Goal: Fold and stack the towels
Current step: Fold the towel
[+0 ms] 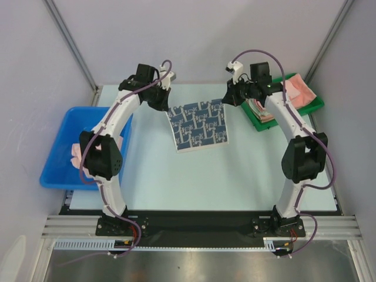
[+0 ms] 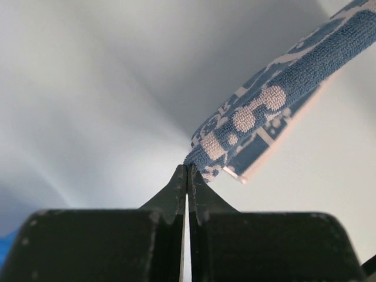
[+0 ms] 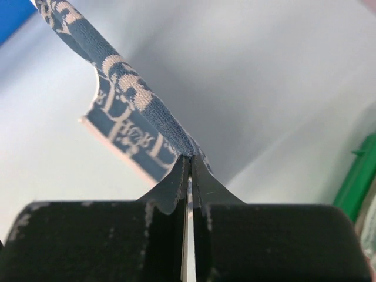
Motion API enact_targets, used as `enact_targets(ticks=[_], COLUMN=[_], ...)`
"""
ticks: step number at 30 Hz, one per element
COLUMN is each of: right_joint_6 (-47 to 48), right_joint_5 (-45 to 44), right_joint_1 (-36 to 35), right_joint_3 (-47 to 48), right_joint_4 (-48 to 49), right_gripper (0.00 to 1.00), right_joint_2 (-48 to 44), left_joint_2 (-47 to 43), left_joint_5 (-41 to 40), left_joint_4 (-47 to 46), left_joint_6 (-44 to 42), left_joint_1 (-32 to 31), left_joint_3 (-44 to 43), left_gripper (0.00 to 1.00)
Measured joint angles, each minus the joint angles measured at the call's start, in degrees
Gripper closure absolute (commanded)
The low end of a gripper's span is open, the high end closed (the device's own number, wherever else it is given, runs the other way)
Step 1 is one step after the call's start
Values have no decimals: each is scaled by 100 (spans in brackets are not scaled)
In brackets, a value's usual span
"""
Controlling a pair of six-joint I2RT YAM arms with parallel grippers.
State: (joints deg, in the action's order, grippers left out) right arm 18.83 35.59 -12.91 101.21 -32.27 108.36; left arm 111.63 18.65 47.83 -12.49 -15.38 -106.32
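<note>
A dark blue, white-patterned towel (image 1: pixel 198 125) hangs from both my grippers over the pale table. My left gripper (image 1: pixel 166 107) is shut on its far left corner. In the left wrist view the tips (image 2: pixel 187 167) pinch the towel (image 2: pixel 276 100), which runs up to the right. My right gripper (image 1: pixel 226 100) is shut on the far right corner. In the right wrist view its tips (image 3: pixel 189 157) clamp the towel (image 3: pixel 126 88), which stretches up to the left. A salmon-pink towel (image 1: pixel 299 88) and a folded stack (image 1: pixel 261 111) lie in the green tray. Another pink towel (image 1: pixel 76 153) is in the blue bin.
The blue bin (image 1: pixel 56 161) stands at the table's left edge, beside the left arm. The green tray (image 1: pixel 317 104) sits at the back right, and its rim (image 3: pixel 358 182) shows close to the right gripper. Grey walls close in behind and at both sides.
</note>
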Motion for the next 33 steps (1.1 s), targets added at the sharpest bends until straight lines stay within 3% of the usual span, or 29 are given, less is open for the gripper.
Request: enact_targets(ticks=[15, 21, 26, 33], right_joint_6=[-407, -702, -793, -581], right_joint_5=[-348, -289, -68, 315], right_joint_1=[-334, -487, -470, -205], right_joint_3=[-1126, -1257, -1578, -1517], right_joint_4=[-693, -859, -575, 127], right_gripper=[100, 100, 100, 100], right_joint_2=[-2398, -2959, -2612, -667], left_joint_2=[-1906, -2387, -1801, 166], left_joint_5=[-481, -496, -450, -380], left_joint_4=[767, 1145, 1281, 955], left_joint_6=[205, 529, 715, 595], left_joint_1=[-789, -802, -623, -422], left_joint_3=[175, 219, 216, -90], left_gripper=[100, 100, 100, 100])
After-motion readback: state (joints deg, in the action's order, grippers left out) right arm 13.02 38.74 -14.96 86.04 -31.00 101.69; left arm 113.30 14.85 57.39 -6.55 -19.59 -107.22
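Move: I still pinch the far corners of the blue patterned towel. Its middle sags about 5 cm back, 12 cm right and 8 cm below my left hand; its near edge, slightly skewed, is 8 cm back, 14 cm right and some 17 cm down. The blue bin is 35 cm left and 8 cm back. From my right hand the towel's middle is 6 cm back, 11 cm left and 10 cm down, the green tray 12 cm ahead and 26 cm right. Keeping both far corners pinched, I sweep my two hands up and back towards my base, roughly 12 cm each way, then reverse and swing them down some 15 cm and forward about 7 cm over the open table. As they come down my wrists tip the fingers further down; all fingers stay shut. ##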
